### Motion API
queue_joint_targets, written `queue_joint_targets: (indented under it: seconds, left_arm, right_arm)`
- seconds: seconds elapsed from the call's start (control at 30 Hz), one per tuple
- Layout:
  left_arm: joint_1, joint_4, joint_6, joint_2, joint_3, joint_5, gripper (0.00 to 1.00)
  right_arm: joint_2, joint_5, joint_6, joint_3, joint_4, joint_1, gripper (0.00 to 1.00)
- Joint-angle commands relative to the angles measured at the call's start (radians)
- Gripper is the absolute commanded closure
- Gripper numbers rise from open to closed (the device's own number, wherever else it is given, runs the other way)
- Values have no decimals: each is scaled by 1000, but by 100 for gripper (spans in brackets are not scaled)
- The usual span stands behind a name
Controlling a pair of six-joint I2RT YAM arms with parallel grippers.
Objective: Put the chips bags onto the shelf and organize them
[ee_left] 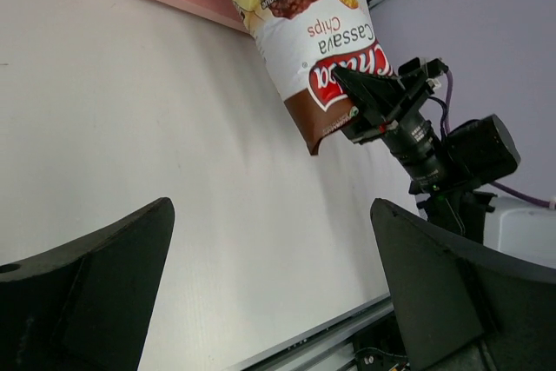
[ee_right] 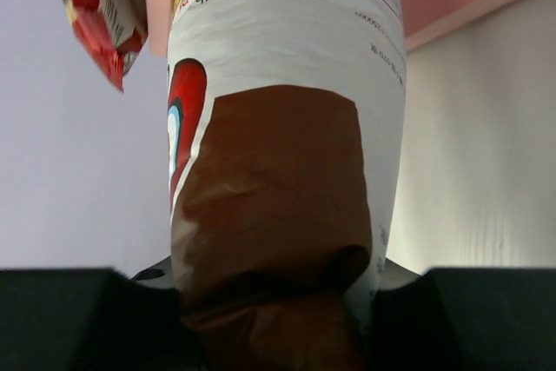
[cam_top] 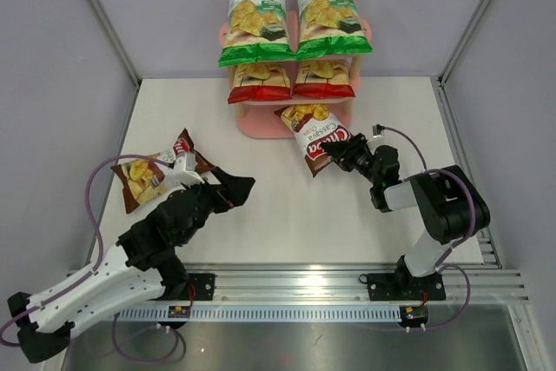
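Two green chips bags (cam_top: 256, 19) (cam_top: 328, 15) stand on the top board of the pink shelf (cam_top: 261, 128). Two red bags (cam_top: 259, 82) (cam_top: 324, 78) sit on its middle board. My right gripper (cam_top: 340, 155) is shut on the lower end of a dark brown bag (cam_top: 314, 138), whose far end reaches over the bottom board. In the right wrist view that bag (ee_right: 278, 197) fills the space between the jaws of the right gripper (ee_right: 278, 319). Another dark brown bag (cam_top: 156, 171) lies on the table at the left. My left gripper (cam_top: 236, 188) (ee_left: 274, 284) is open and holds nothing; it faces the held bag (ee_left: 304, 49).
White table (cam_top: 261, 223) enclosed by grey walls, with a metal rail (cam_top: 347, 280) along the near edge. The left arm (cam_top: 165, 223) stretches beside the loose brown bag. A red bag's corner (ee_right: 100, 15) hangs at the upper left of the right wrist view.
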Motion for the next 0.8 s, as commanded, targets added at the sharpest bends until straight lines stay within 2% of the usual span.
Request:
queue_joint_targets:
  seconds: [0.0,0.17,0.3,0.43,0.77]
  left_arm:
    - [3,-51,67,-25,70,-20,1]
    - [3,-128,133,-7,147,12,1]
    - [3,-232,183,25,248,0,1]
    - [3,-318,218,24,288,-22,1]
    - [3,-404,235,-36,313,-72,1]
  right_arm:
    - [115,78,43,89,222,-20,76]
    - [255,161,109,203,267,-19,77]
    - [366,292,163,236,336,-14,77]
    - [407,393,183,266,315,10,78]
    - [508,629,246,333,293,99,77]
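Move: The right hand holds the brown bag by its bottom end, with the leading end just at the shelf's mouth. Its place, the right half of the shelf's lowest tier, lies about 22 cm ahead, some 2 cm left and 5 cm lower. On the middle tier, the right red bag is about 22 cm ahead, 3 cm left and 9 cm up; the left red bag is level with it, roughly 17 cm left. From the left hand that place is about 38 cm ahead, 20 cm right and 14 cm down. Still pinching the brown bag's bottom end, the right hand pushes it forward about 12 cm into the lowest tier, under the middle board, easing off as it goes. It sinks around 4 cm on the way and swings clockwise some 25 degrees, lining the bag up straight. The left hand, empty and open, backs away to the left and up, about 4 cm each. ##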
